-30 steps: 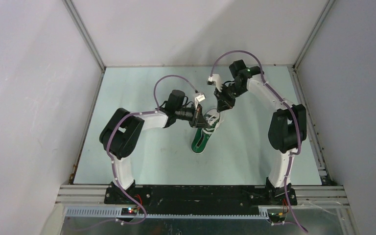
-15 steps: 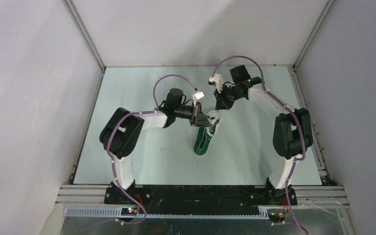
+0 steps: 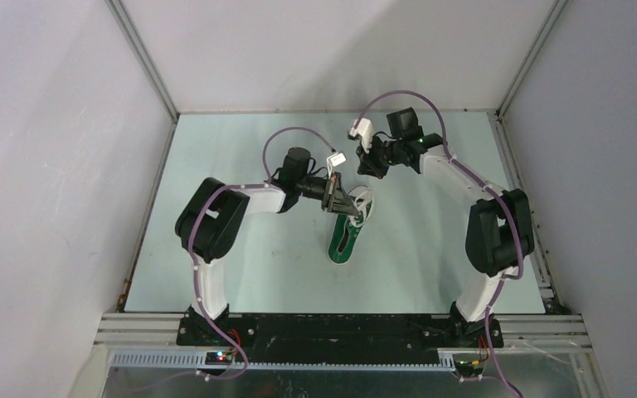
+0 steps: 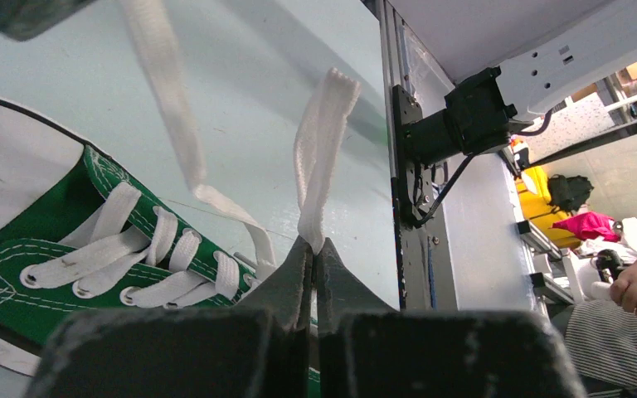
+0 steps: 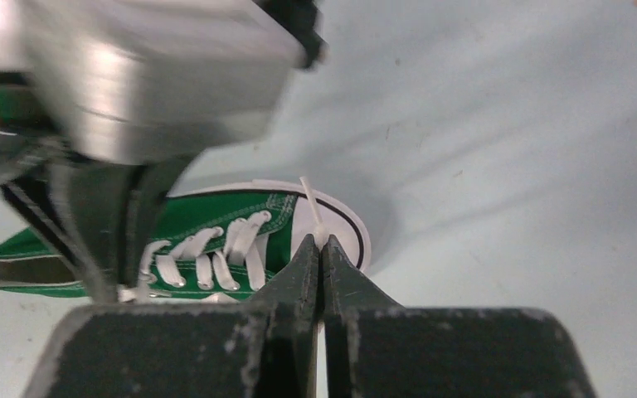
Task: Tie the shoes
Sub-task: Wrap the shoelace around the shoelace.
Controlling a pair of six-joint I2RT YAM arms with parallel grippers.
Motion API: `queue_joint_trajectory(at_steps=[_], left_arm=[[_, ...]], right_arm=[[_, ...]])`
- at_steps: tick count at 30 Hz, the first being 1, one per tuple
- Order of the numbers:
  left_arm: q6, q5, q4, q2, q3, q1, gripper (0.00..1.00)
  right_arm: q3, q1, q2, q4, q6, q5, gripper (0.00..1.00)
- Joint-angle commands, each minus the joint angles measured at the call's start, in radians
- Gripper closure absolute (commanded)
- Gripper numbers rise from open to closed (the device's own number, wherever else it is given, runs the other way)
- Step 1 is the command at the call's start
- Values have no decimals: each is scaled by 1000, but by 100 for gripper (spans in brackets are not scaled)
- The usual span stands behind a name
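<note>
The shoe [image 3: 344,241] is a small green sneaker with a white sole, lying in the middle of the table with its toe pointing away. My left gripper [image 3: 352,207] sits over its laced part. In the left wrist view this gripper [image 4: 313,246] is shut on a flat white lace [image 4: 319,157] that rises from the fingertips. A second lace [image 4: 174,124] crosses above the eyelets. My right gripper [image 3: 371,170] hovers just beyond the toe. Seen from the right wrist, this gripper [image 5: 321,242] is shut on a thin white lace end [image 5: 311,207] above the toe cap [image 5: 344,224].
The pale green table [image 3: 240,265] is boxed in by grey walls with metal corner rails [image 3: 145,62]. The right wrist view has the left arm's body [image 5: 133,75] filling its upper left. A black motor and frame post [image 4: 431,141] stand at the table edge.
The right gripper has shut on the lace end and pulled back, away from the toe toward the far side. The left gripper stays shut on its lace over the shoe.
</note>
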Motion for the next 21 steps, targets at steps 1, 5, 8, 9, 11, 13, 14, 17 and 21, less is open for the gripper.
queue_joint_trajectory(at_steps=[1, 5, 8, 9, 11, 13, 14, 17, 21], left_arm=[[-25, 33, -27, 28, 63, 0, 100], [-50, 24, -37, 46, 84, 0, 100], [-60, 23, -37, 51, 92, 0, 100], [-66, 22, -39, 54, 93, 0, 100], [-69, 21, -45, 57, 98, 0, 100], [-69, 21, -55, 61, 102, 0, 100], [-72, 27, -58, 63, 107, 0, 100], [-82, 44, -83, 84, 128, 0, 100], [-87, 53, -126, 110, 163, 0, 100]], right_arm=[[-1, 24, -110, 60, 21, -103, 100], [-23, 48, -148, 11, 22, -166, 100], [-36, 67, -154, -35, 14, -200, 100], [-37, 72, -156, -43, 12, -202, 100], [-38, 86, -158, -61, -9, -211, 100], [-40, 105, -161, -78, -35, -214, 100], [-40, 119, -162, -88, -45, -216, 100], [-40, 146, -171, -112, -104, -219, 100], [-40, 196, -189, -156, -182, -227, 100]])
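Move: The right hand, already pinching its lace end, has the standing lace in the left fingertips about 10 cm back, 3 cm to its left and some 2 cm below. The shoe's toe cap lies about 4 cm back of the right hand, 1 cm left and 12 cm down, and the shoe's middle about 12 cm back, 5 cm left. The left hand already holds that standing lace, which sticks out about 2 cm to the right of its tips and 1 cm above. Lift the right gripper about 5 cm first, then sweep it back over the left fingertips, some 9 cm back and 6 cm left in all, sinking a little at the end and turning about 20 degrees counter-clockwise. Keep its fingers shut on the lace end so the lace is carried across the standing lace; keep the left pinch shut, easing that hand about 1 cm forward and to the right. ##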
